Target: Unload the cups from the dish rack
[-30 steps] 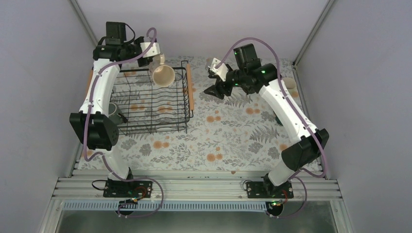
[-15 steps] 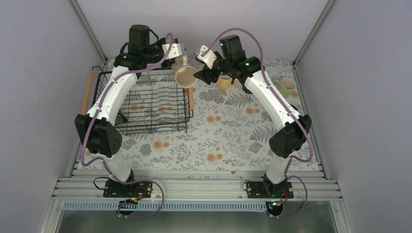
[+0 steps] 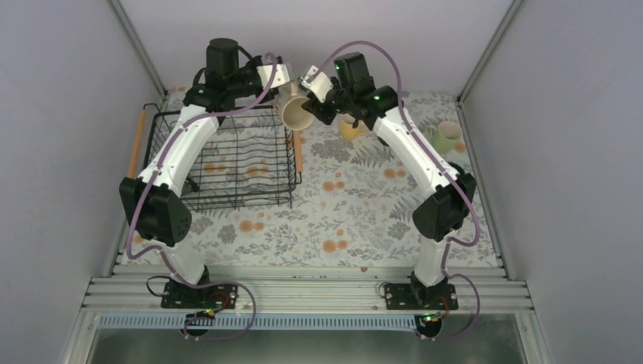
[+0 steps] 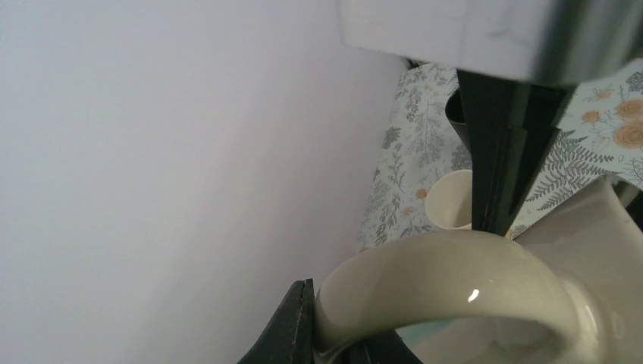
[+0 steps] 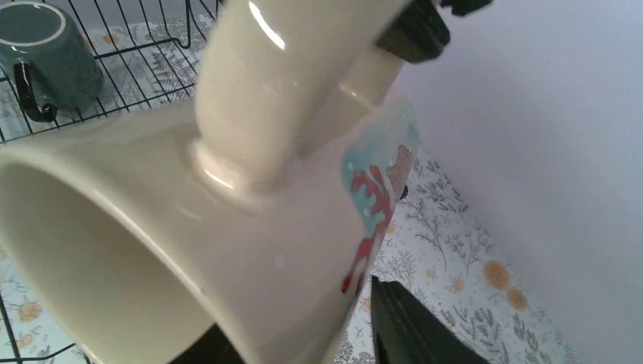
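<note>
A cream patterned cup (image 3: 294,112) hangs in the air just right of the black wire dish rack (image 3: 227,155), near the back wall. My left gripper (image 3: 282,83) is shut on its handle (image 4: 455,277), with one finger (image 4: 294,326) pressed against the handle's root. My right gripper (image 3: 314,111) straddles the cup's wall (image 5: 288,227) at the rim. Its jaws are open, and a narrow gap shows between the outer finger (image 5: 409,326) and the patterned side. A dark teal cup (image 5: 45,45) lies inside the rack.
A yellow cup (image 3: 350,127) and a pale green cup (image 3: 449,135) stand on the floral cloth at the back right. Wooden rod handles (image 3: 297,152) (image 3: 135,144) flank the rack. The back wall is close behind both grippers.
My left arm carried the cream cup from above the rack rightwards past the rack's right handle. My right arm swung left to meet it and its jaws narrowed round the cup's wall.
</note>
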### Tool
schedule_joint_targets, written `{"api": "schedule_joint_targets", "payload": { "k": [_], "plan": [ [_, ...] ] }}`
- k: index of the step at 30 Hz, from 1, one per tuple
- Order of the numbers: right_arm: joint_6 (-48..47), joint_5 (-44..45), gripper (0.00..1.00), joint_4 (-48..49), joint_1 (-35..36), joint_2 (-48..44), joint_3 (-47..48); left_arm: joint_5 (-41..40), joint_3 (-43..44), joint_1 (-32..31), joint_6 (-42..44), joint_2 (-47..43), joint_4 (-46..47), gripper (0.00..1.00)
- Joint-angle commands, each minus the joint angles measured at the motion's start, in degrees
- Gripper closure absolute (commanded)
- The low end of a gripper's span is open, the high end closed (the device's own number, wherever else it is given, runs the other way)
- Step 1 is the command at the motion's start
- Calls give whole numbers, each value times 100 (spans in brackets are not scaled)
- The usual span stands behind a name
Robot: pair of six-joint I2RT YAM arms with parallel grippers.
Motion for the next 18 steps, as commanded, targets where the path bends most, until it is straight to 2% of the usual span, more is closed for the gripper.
{"api": "schedule_joint_targets", "payload": {
  "k": [1, 6, 7, 9, 11, 12, 13, 18],
  "plan": [
    [155, 529, 69, 235, 8, 164, 352, 349, -78, -121, -480, -216, 694, 98],
    [138, 585, 88, 174, 11, 101, 372, 422, -250, -180, -680, -283, 831, 97],
    [123, 607, 92, 172, 10, 65, 337, 400, -259, -195, -673, -285, 817, 93],
    [98, 673, 96, 220, 1, -63, 211, 248, -299, -210, -636, -324, 851, 71],
    [54, 743, 96, 267, -5, -216, 21, 73, -389, -218, -518, -396, 902, 65],
    [43, 783, 96, 256, -8, -284, -34, -37, -390, -219, -457, -409, 873, 59],
    [21, 811, 96, 241, -24, -334, -85, -117, -365, -214, -396, -416, 819, 48],
    [-115, 840, 97, 36, -238, -719, -367, -728, -580, -197, 147, -762, 560, 14]
  ]
}}
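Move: The cream mug hangs by its handle from the left fingers, its body about 5 cm back, 2 cm right and 3 cm below that hand. From the right hand, whose half-open fingers straddle the wall near the rim, the body lies some 3 cm left, 1 cm ahead and 2 cm up. Down on the table, the yellow mug is roughly 12 cm right, 4 cm ahead and 27 cm below the right hand; the dark mug is about 22 cm right and 3 cm ahead. The cream mug's wall is pinched near the rim as the right fingers close nearly shut around it, one inside, that hand easing about 1.5 cm forward; it then draws some 2.5 cm right and 1 cm down. The left hand dips about 1 cm, then opens wide to let go of the handle, shifting slightly right and back up while staying close around it. ##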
